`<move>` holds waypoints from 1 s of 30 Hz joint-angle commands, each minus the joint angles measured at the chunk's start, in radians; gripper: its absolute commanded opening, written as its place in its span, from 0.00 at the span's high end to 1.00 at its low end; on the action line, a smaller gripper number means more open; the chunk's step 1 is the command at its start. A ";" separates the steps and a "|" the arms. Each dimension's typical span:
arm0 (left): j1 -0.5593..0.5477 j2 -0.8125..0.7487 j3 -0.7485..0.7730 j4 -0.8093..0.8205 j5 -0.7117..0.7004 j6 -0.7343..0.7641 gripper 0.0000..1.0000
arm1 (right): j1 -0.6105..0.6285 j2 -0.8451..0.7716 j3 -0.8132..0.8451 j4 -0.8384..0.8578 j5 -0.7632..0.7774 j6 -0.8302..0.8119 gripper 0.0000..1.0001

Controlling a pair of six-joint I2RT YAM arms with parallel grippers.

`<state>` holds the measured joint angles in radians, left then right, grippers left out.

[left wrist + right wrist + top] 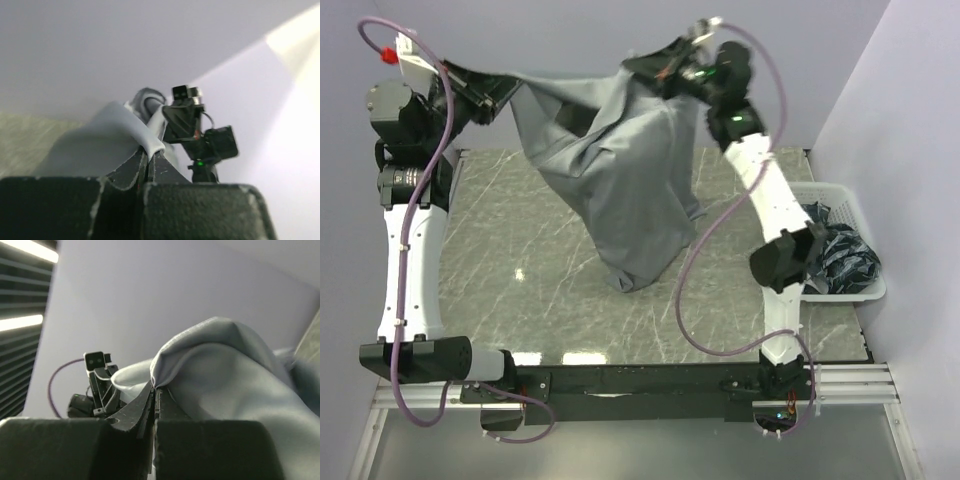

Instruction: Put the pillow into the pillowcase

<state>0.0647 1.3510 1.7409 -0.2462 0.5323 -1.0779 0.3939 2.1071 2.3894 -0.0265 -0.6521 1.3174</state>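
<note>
The grey pillowcase [615, 180] hangs in the air between both arms, its lower end resting on the marble table [520, 250]. My left gripper [505, 88] is shut on the pillowcase's upper left edge, and the left wrist view shows cloth [117, 135] pinched at my gripper's tips [148, 153]. My right gripper [655, 68] is shut on the upper right edge, the fabric [220, 370] folding over my closed tips [155, 388]. The sack bulges in its lower half. The pillow is hidden from view.
A white basket [865, 280] with dark cloth inside stands at the table's right edge beside the right arm. Purple cables loop off both arms. Walls close in behind and to the right. The other arm's gripper [187, 117] shows in each wrist view.
</note>
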 commanded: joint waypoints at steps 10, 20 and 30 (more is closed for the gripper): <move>-0.418 0.063 0.270 0.386 0.069 -0.096 0.99 | -0.452 -0.475 -0.104 0.345 -0.098 0.284 1.00; -0.612 0.036 0.295 0.289 -0.239 0.025 0.99 | -0.587 -0.372 0.123 0.375 -0.023 0.448 1.00; -0.423 -0.150 0.031 -0.019 -0.591 0.052 0.99 | -0.272 -0.361 -0.042 0.225 0.023 0.130 1.00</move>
<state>-0.5240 1.3491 1.9217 -0.2008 0.1120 -1.0145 -0.0429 1.7737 2.4096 0.2321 -0.6907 1.6299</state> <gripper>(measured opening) 0.016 0.007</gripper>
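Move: Both hands already pinch the rim of the pillowcase, held high and some 22 cm apart, with the mouth slung between them. From the left hand the pillowcase's middle hangs about 21 cm to the right, 2 cm back and 22 cm below. From the right hand it hangs about 9 cm back, barely 1 cm to the left and 25 cm down, and the white basket stands roughly 48 cm right, 8 cm back and 45 cm below. Shake the case up: keeping the rim pinched in both shut grippers, the right hand sweeps up and to its right by about 23 cm each while drawing back some 17 cm, then eases forward again with a small sink and a late drift left. The left hand follows, going right, back and up with its fingers turning clockwise and tipping up, then comes partly back forward, left and down as that turn mostly unwinds, so that the rim is stretched wider, with the right side higher. ##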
